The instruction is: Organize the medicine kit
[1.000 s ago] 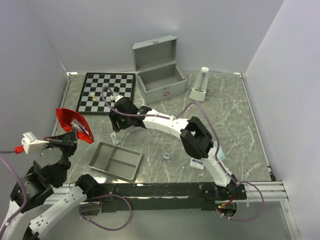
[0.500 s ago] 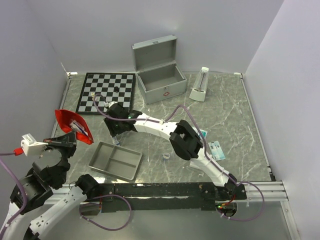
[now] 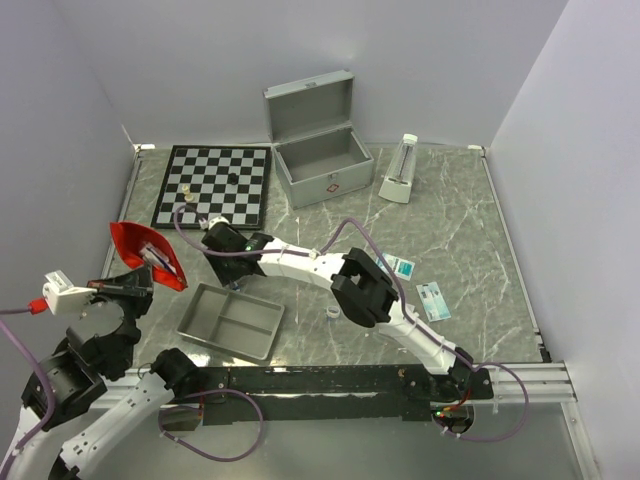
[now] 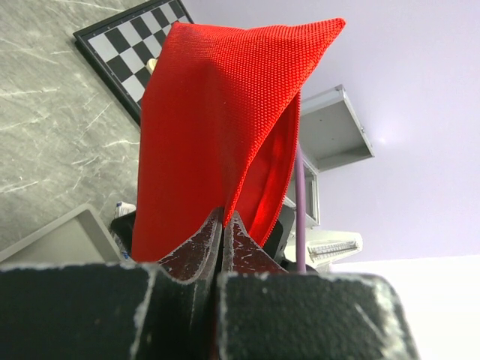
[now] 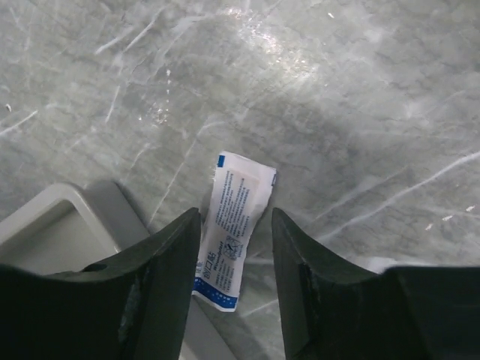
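Observation:
The medicine kit [image 3: 320, 160], a silver case, stands open at the back with its lid up. High at the left, my left gripper [image 4: 225, 221] is shut on the lower edge of a red pouch [image 4: 217, 127], which hangs open-mouthed [image 3: 148, 256]. My right gripper [image 3: 228, 262] reaches across to the grey tray's far corner. In the right wrist view it [image 5: 236, 217] is open, its fingers straddling a small white-and-blue sachet [image 5: 238, 199] that lies flat on the marble beside the tray's rim [image 5: 112, 206].
The shallow grey three-compartment tray [image 3: 205, 325] lies front left. A chessboard [image 3: 214, 183] with a few pieces lies at the back left. A white upright device [image 3: 400, 170] stands right of the kit. Two flat packets [image 3: 401, 266] [image 3: 434, 299] and a small white ring [image 3: 333, 313] lie mid-table.
My right arm has swung left and toward the tray, uncovering the two packets, and its jaws have narrowed. The left gripper has kept its hold on the red pouch.

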Action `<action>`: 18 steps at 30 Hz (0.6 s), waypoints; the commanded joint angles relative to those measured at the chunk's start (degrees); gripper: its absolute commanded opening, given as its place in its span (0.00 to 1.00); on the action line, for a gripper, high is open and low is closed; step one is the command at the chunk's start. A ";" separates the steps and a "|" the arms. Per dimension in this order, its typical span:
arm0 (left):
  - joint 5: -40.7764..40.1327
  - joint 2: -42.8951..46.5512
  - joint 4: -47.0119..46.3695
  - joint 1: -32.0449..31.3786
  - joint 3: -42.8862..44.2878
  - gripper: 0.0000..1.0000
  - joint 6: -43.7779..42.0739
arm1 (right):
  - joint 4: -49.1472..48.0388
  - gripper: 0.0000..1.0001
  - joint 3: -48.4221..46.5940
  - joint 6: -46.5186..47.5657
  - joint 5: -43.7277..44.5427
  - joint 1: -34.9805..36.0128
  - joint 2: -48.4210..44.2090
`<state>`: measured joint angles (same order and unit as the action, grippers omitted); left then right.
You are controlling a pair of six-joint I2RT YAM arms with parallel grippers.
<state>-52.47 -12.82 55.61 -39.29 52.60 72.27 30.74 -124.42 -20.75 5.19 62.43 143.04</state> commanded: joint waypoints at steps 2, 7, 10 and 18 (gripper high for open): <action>0.00 0.43 -1.21 0.18 -0.48 0.01 0.85 | 1.87 0.45 3.04 -0.95 1.58 -0.30 1.19; 0.08 0.60 -1.38 0.09 -1.09 0.01 0.94 | -0.68 0.26 8.39 -2.18 1.49 -0.65 -1.62; 1.05 0.43 -2.96 0.09 -2.06 0.01 0.07 | -2.35 0.19 12.78 -3.50 1.58 -1.96 -5.21; 10.88 -7.64 -17.28 0.26 -7.24 0.01 -5.02 | -10.17 0.15 38.68 -5.00 4.20 -9.08 -32.52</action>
<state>-48.07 -15.07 48.82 -39.27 47.64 70.43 21.28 -96.18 -25.28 5.78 57.63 125.95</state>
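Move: The small white packet lies practically under the right hand's pads, about 1 cm below, between the open fingers. From that hand, the grey tray's middle is some 11 cm back and level sideways, the chessboard's about 24 cm ahead and 4 cm left, and the held-up red pouch some 5 cm back, 9 cm left and 28 cm higher. The left hand, holding the pouch, has the packet roughly 12 cm ahead, 10 cm right and 28 cm below. The white packet is pinched across its middle as the right fingers close from about half open, that hand first easing slightly down and forward. Then the hand sweeps about 8 cm right with the packet, quickening, barely rising and turning some 10 degrees clockwise. The left hand keeps its shut grip on the pouch and drifts about 3 cm right, with some forward and down. ##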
